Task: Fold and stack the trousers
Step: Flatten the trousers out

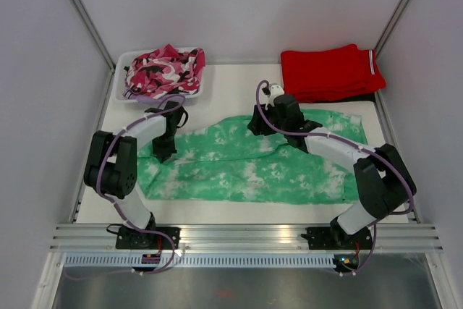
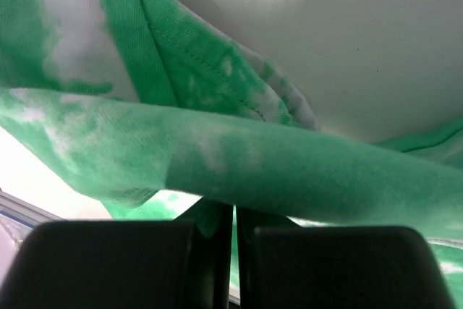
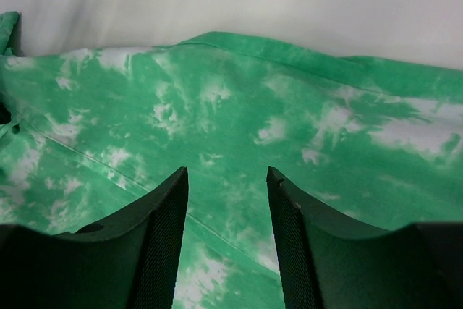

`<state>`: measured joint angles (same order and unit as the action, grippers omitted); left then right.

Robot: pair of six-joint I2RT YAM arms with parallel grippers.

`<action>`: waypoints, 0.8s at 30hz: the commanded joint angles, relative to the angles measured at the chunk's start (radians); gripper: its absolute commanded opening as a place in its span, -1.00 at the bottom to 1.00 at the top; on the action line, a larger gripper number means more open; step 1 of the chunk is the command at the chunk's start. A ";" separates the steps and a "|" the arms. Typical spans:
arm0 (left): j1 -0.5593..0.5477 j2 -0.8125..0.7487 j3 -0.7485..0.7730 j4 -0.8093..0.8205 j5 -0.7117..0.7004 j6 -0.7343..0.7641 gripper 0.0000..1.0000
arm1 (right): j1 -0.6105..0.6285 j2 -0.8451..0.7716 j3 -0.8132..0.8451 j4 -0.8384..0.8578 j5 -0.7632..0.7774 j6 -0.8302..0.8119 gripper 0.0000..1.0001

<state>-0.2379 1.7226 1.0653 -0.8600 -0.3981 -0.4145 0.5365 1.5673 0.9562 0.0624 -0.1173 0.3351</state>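
Observation:
The mint green tie-dye trousers (image 1: 253,168) lie spread across the middle of the table. My left gripper (image 1: 163,153) is down on their left end and shut on a fold of the fabric; in the left wrist view the cloth (image 2: 239,164) drapes over the closed jaws of that gripper (image 2: 234,215). My right gripper (image 1: 259,127) hovers over the trousers' far edge near the middle. In the right wrist view it (image 3: 227,179) is open and empty, with the green fabric (image 3: 239,121) flat just below the fingers.
A white basket (image 1: 120,70) holding the pink, black and white camouflage garment (image 1: 165,70) stands at the back left. Folded red trousers with a white stripe (image 1: 329,72) lie at the back right. Walls close in on both sides; a metal rail runs along the near edge.

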 commanded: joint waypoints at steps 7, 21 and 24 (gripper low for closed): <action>0.018 -0.196 0.094 -0.135 -0.134 -0.095 -0.95 | 0.097 0.099 0.065 0.125 -0.157 0.041 0.09; 0.353 -0.777 -0.054 -0.534 -0.304 -0.897 -0.85 | 0.391 0.382 0.355 0.068 -0.039 -0.174 0.83; 0.357 -0.853 -0.113 -0.585 -0.311 -1.023 -0.33 | 0.398 0.396 0.368 0.036 0.017 -0.134 0.83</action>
<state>0.1123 0.9253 0.9886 -1.2636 -0.6556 -1.1671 0.9310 1.9450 1.2953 0.1417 -0.1806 0.2108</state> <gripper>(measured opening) 0.300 0.913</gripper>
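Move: The left hand already pinches the trousers near their left end, just above the table; that end's middle is about 7 cm to its left and 5 cm back, with bare table about 17 cm left and 5 cm back. The basket stands roughly 28 cm straight ahead. From the right hand, the left part of the far leg lies some 22 cm left, 8 cm back and 11 cm below; the basket is about 31 cm left and 20 cm ahead. Still gripping the trousers, the left hand whips them up some 17 cm, then left and back towards the bare table, its fingers swinging up and turning counter-clockwise; it starts to sink and its fingers open, letting the cloth go. The right hand sweeps about 20 cm left and a little back over the trousers towards the far leg's left part, opening wider, turning counter-clockwise and dipping at the end. ##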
